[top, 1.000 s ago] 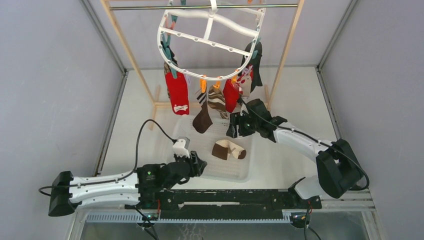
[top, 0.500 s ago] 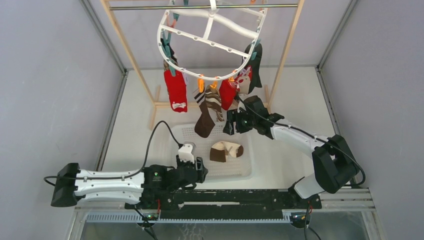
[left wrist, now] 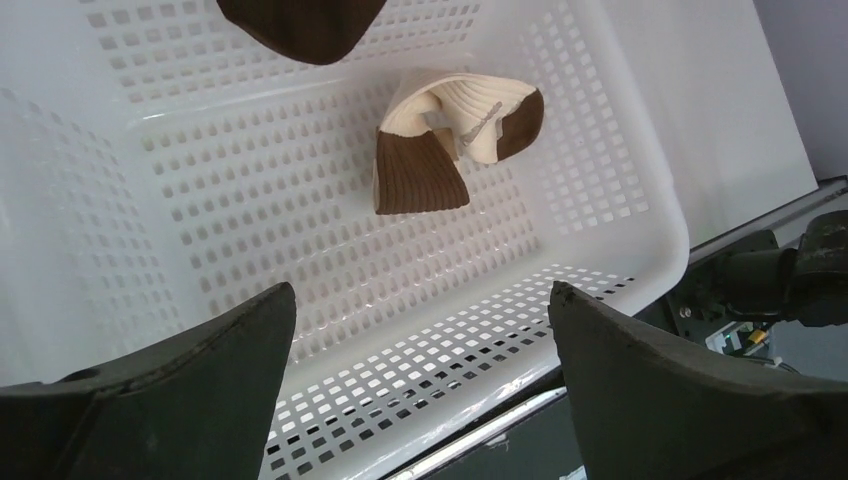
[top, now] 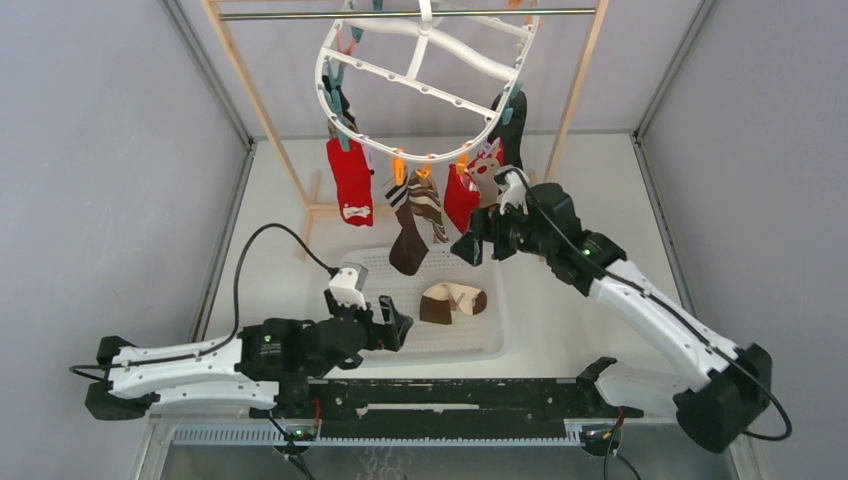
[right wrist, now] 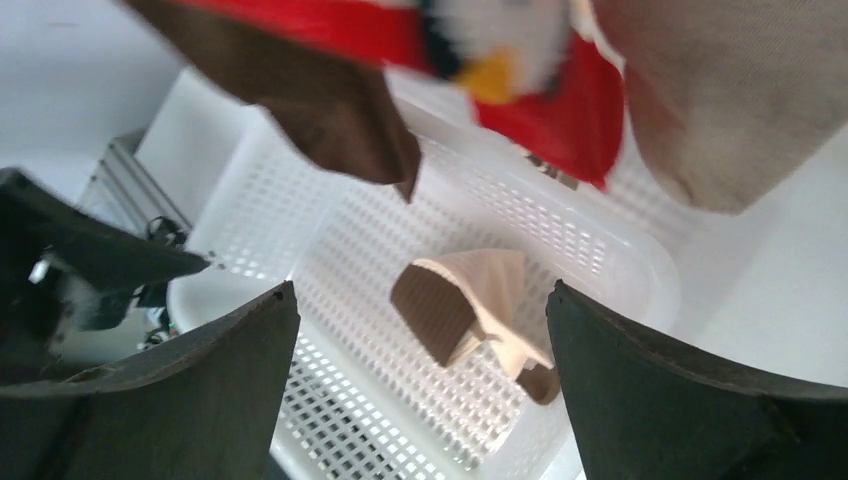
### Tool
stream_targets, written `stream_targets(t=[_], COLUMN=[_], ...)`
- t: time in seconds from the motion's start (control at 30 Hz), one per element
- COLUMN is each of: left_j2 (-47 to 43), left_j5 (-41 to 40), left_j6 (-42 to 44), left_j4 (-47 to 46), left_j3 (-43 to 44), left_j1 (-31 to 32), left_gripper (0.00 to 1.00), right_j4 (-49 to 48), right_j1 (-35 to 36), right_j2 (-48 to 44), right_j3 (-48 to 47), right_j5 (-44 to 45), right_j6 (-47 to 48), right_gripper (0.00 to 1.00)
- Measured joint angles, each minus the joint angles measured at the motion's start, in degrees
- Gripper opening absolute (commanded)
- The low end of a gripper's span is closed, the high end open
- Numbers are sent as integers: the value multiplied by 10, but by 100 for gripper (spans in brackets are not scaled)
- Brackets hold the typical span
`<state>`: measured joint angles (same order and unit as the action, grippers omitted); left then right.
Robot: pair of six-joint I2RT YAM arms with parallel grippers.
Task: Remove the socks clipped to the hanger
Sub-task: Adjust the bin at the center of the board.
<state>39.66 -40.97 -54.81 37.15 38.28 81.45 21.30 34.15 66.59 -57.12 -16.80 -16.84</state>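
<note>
The white oval hanger (top: 420, 62) hangs from the rod. Several socks stay clipped to it: a red one (top: 351, 180) at left, a brown striped pair (top: 412, 222), a second red one (top: 461, 198) and a black one (top: 510, 125) at right. My right gripper (top: 468, 246) is open just below the right red sock; in its wrist view, the gripper (right wrist: 421, 290) has the red sock (right wrist: 560, 120) and a brown sock (right wrist: 320, 100) above its fingers. My left gripper (top: 395, 325) (left wrist: 422, 290) is open and empty over the basket's near wall.
A white perforated basket (top: 370, 265) (left wrist: 620, 200) (right wrist: 350, 230) lies under the hanger and holds a cream-and-brown sock (top: 452, 302) (left wrist: 440, 130) (right wrist: 470, 300). The wooden rack (top: 572, 95) with its metal rod (top: 300, 14) stands behind. Grey walls close both sides.
Both grippers have opened wider. The right arm has stretched out and its wrist has lifted toward the socks on the hanger's right side. The left arm has shifted slightly left.
</note>
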Motion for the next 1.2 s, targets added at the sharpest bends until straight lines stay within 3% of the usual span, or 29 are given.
stream_targets(t=[0.13,0.33,0.67,0.9,1.2], left_j2=[-23,-43,-83,-137,-132], left_j5=[-5,-3,44,54,46], left_j6=[8,19,43,38,38], left_j4=[23,36,36,28,41], left_j3=[13,16,8,-45,-43], left_j1=[6,8,11,13,13], left_gripper=[100,100,100,100,100], right_j4=[37,91,144,143,98], right_j1=[33,144,273,289,291], right_j2=[-75,-187,-342,-390,-349], right_j3=[-6,10,197,223,197], right_j5=[5,41,113,139,147], right_j6=[-3,-16,-93,-143,-170], right_gripper=[100,100,100,100,100])
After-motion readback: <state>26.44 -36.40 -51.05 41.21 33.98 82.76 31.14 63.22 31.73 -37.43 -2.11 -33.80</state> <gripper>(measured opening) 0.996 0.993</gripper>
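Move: The bin's middle lies about 6 cm ahead of the left hand, 4 cm to its right and 12 cm below; the cream-and-brown sock in the bin is some 10 cm ahead, 9 cm right and 15 cm below. From the right hand the bin's middle is about 5 cm back, 9 cm left and 17 cm down; that bin sock is roughly 2 cm back, 3 cm left, 19 cm down. The red sock hangs about 5 cm ahead, 2 cm left and 5 cm above. Back towards its own base sweeps the right hand, about 18 cm in a low arc away from the hanging socks towards the bin's near edge: it first rises some 5 cm, then sinks below its starting height and lifts slightly at the end, turning roughly 10 degrees counter-clockwise. The left hand only eases a little back and left by the near rim, rising and sinking again. Both grippers stay wide open. ##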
